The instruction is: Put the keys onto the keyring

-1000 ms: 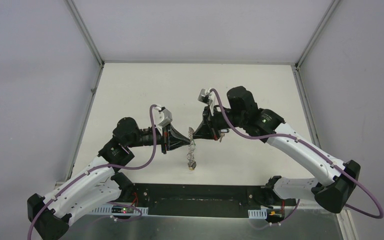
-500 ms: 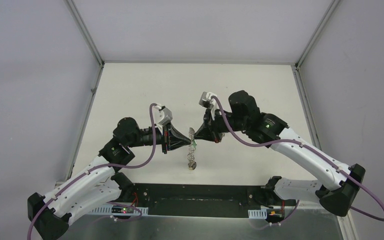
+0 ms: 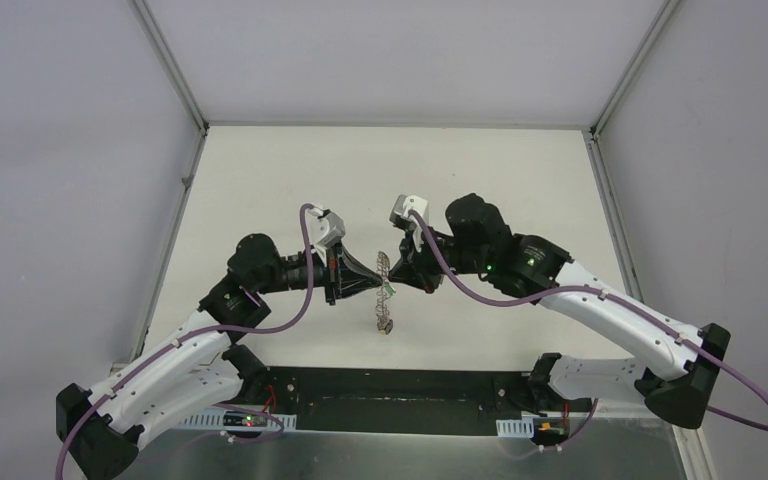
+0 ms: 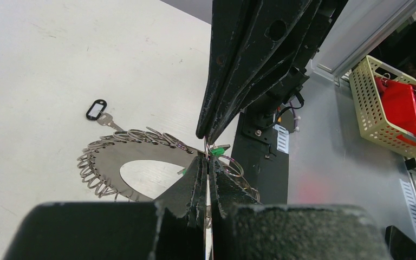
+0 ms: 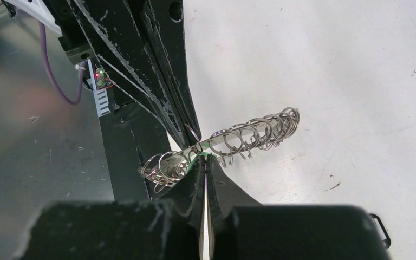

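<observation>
The keyring (image 3: 384,315), a flat grey disc edged with silver loops, hangs on edge above the table between both arms. My left gripper (image 3: 381,289) is shut on its rim, seen in the left wrist view as the left gripper (image 4: 209,161) pinching a loop of the keyring (image 4: 114,157). My right gripper (image 5: 205,158) is shut on the green-tagged key (image 5: 197,158), with its tip pressed against the keyring (image 5: 249,132). The green tag (image 4: 221,147) shows just past my left fingertips. The black-tagged key (image 4: 96,109) lies flat on the white table beyond the ring.
A yellow basket (image 4: 390,103) with red contents stands off the table by the metal front ledge. The black base plate (image 3: 390,400) runs along the near edge. Grey enclosure walls stand on both sides and at the back.
The right arm has turned a little, keeping its tip with the green-tagged key against the ring. The left arm and the ring have barely shifted.
</observation>
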Robot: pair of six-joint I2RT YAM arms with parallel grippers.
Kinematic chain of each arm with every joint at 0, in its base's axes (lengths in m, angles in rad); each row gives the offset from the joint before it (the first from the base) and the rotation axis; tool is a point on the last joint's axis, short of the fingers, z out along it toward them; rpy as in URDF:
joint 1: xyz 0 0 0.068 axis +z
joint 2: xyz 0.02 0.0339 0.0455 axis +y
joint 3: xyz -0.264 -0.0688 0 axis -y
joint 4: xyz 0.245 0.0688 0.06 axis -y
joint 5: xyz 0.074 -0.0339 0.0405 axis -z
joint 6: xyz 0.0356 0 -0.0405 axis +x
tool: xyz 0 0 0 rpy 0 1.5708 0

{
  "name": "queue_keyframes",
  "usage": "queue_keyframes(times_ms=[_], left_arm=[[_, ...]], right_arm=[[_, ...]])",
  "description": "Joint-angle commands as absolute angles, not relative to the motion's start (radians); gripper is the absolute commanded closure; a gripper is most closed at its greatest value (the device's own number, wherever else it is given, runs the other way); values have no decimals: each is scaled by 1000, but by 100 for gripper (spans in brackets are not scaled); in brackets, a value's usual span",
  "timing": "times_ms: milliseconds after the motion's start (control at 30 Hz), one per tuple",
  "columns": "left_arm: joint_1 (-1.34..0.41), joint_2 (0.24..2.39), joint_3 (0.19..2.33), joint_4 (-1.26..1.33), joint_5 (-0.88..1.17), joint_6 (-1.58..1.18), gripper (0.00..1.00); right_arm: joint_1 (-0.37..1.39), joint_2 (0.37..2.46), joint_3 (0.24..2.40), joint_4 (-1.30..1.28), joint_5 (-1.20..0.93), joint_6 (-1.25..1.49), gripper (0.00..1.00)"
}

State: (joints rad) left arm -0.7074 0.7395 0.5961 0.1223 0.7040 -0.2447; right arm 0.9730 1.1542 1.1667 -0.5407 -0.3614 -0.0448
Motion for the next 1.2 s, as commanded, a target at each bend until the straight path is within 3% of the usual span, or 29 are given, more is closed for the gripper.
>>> queue_keyframes(times_ms=[0,133,367,500,567,700,967,1167], left_arm=[[-713,720,621,244,711,-265,100],[-713,716,617,249,710,-264,100],[-713,707,615,256,712,-248,100],[-713,706,615,258,719,-233,100],[-713,706,615,257,720,-225,100],[-713,703,618,258,732,-212,100],[-713,703,621,264,762,-196,100],[-713,703,621,265,780,-194,100]], right_arm=[[974,1132,1187,-558,-288,-67,100],[975,1125,1179,-545,-309,-62,99],[974,1025,1096,-436,-288,-41,52],[975,969,1041,-366,-340,-83,42],[975,944,1021,-345,-341,-87,31],[974,919,1008,-319,-277,-69,23],[974,866,911,-117,-493,-169,22],[973,870,861,37,-615,-214,13]])
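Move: The right hand already pinches the green key, right beside the small split ring in the left fingertips: that ring lies about 1 cm to this hand's left, level and neither ahead nor back. The big ring plate hangs with its middle some 1 cm left, 0 cm ahead and 6 cm below; the black-tagged key lies on the table about 13 cm ahead, 12 cm right and 25 cm below. From the left hand, the green key is about 2 cm right, 0 cm ahead and 1 cm below. The right fingers let go of the green key beside the small ring and open nearly wide, the hand first easing about 2.5 cm to the right off the plate, then climbing to some 3.5 cm up and drawing back about 3 cm towards the base, while the downward-slanting fingers lift by some 20 degrees and creep a little left again late on. The left hand keeps its pinch on the small ring, lifting it about 1 cm to steady the hanging plate against the other hand's withdrawal. ##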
